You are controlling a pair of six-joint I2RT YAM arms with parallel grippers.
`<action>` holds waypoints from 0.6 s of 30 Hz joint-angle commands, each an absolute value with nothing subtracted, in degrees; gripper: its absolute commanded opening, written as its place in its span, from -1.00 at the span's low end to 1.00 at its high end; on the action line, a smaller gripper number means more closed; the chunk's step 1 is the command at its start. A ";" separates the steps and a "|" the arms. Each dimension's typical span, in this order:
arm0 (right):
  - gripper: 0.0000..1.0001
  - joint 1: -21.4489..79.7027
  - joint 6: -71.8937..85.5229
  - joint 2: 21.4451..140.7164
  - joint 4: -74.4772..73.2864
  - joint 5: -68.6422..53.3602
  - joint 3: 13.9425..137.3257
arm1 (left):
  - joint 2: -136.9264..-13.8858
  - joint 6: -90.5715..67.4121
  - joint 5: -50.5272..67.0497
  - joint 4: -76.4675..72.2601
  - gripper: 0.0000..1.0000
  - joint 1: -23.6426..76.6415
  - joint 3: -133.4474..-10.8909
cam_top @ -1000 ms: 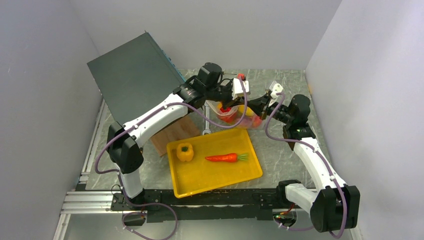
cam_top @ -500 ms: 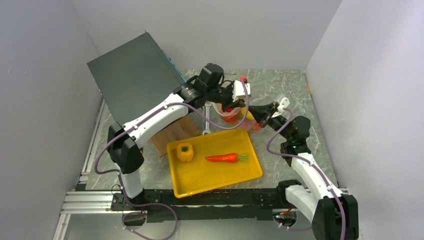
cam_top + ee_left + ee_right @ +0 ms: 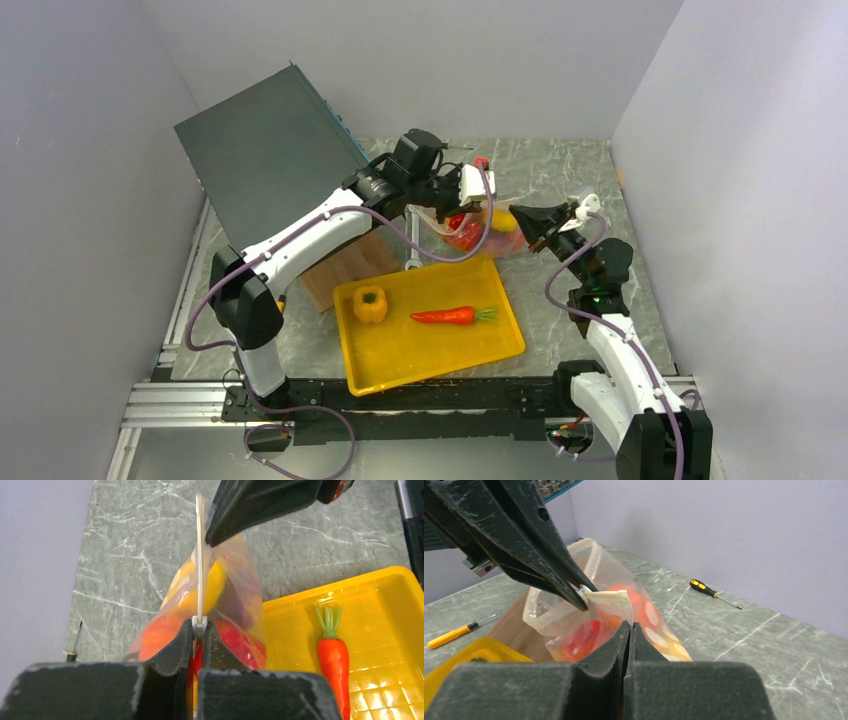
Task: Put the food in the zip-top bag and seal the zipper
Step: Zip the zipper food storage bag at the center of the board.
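The zip-top bag (image 3: 472, 234) hangs over the table behind the yellow tray (image 3: 400, 360), stretched between both grippers. Through it (image 3: 235, 605) show red, orange and yellow food pieces. My left gripper (image 3: 200, 626) is shut on the small white slider of the zipper (image 3: 199, 555). The white strip runs taut to my right gripper (image 3: 628, 624), which is shut on the bag's far corner (image 3: 616, 599). From above, the left gripper (image 3: 474, 205) and right gripper (image 3: 522, 214) face each other. A yellow pepper (image 3: 370, 304) and a carrot (image 3: 452, 315) lie in the tray.
A dark panel (image 3: 270, 150) leans at the back left, with a wooden board (image 3: 345, 265) below it. A black-and-yellow screwdriver (image 3: 714, 593) lies behind the bag, an orange one (image 3: 454, 633) lies by the tray, and a wrench (image 3: 412, 248) rests near the board.
The left gripper has shut on the zipper slider. The right gripper has pulled back to the right with the bag's corner, drawing the strip taut.
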State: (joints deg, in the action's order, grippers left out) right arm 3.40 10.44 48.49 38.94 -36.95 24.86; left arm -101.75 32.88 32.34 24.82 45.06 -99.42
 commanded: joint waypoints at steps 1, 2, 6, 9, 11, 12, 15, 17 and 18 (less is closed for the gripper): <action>-1.00 -1.49 9.61 47.92 37.77 -32.36 26.54 | -96.71 35.27 27.86 28.56 -1.00 42.39 -98.90; -1.00 -1.35 7.11 48.36 32.30 -32.31 28.64 | -96.35 35.28 27.87 28.40 -1.00 42.30 -98.88; -1.00 -0.58 1.53 50.25 15.17 -30.94 37.55 | -96.79 31.75 29.48 25.13 -1.00 42.48 -99.29; -0.86 0.50 3.03 51.85 9.39 -30.55 41.06 | -98.20 27.46 27.90 21.30 -1.00 43.50 -100.41; -0.52 2.70 7.65 53.50 6.42 -25.65 43.07 | -98.87 24.07 24.35 17.61 -1.00 44.63 -100.27; -0.30 3.49 10.53 54.67 4.20 -23.31 44.32 | -99.29 22.49 22.08 16.02 -1.00 45.38 -100.02; 0.27 5.40 15.51 58.09 -2.48 -21.66 47.82 | -100.51 21.01 14.30 13.74 -1.00 47.86 -99.68; 0.84 7.08 20.60 59.17 -7.45 -16.93 50.45 | -101.44 20.76 8.94 12.96 -1.00 48.69 -99.79; 0.97 7.31 23.25 59.81 -10.53 -15.00 52.26 | -101.88 20.70 6.86 13.11 -1.00 49.00 -100.11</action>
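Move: The left fingers hold the zipper slider; the bag's open mouth lies about 6 cm to their left and 1 cm back. The red pepper in the bag is some 3 cm back, 1 cm to the right and 10 cm down, the carrot roughly 14 cm back, 4 cm left and 25 cm below. From the right hand the slider lies about 7 cm straight to its left, level with it, and the carrot 13 cm back, 11 cm left and 25 cm below. Open the right gripper wide to let go of the bag at the zipper's closed end, carrying it a little to the right, then about 4 cm forward while tipping it down some 25 degrees and turning it slightly clockwise. Keep the left fingers pinched on the slider and bring them about 3 cm forward, swinging counter-clockwise late on. ##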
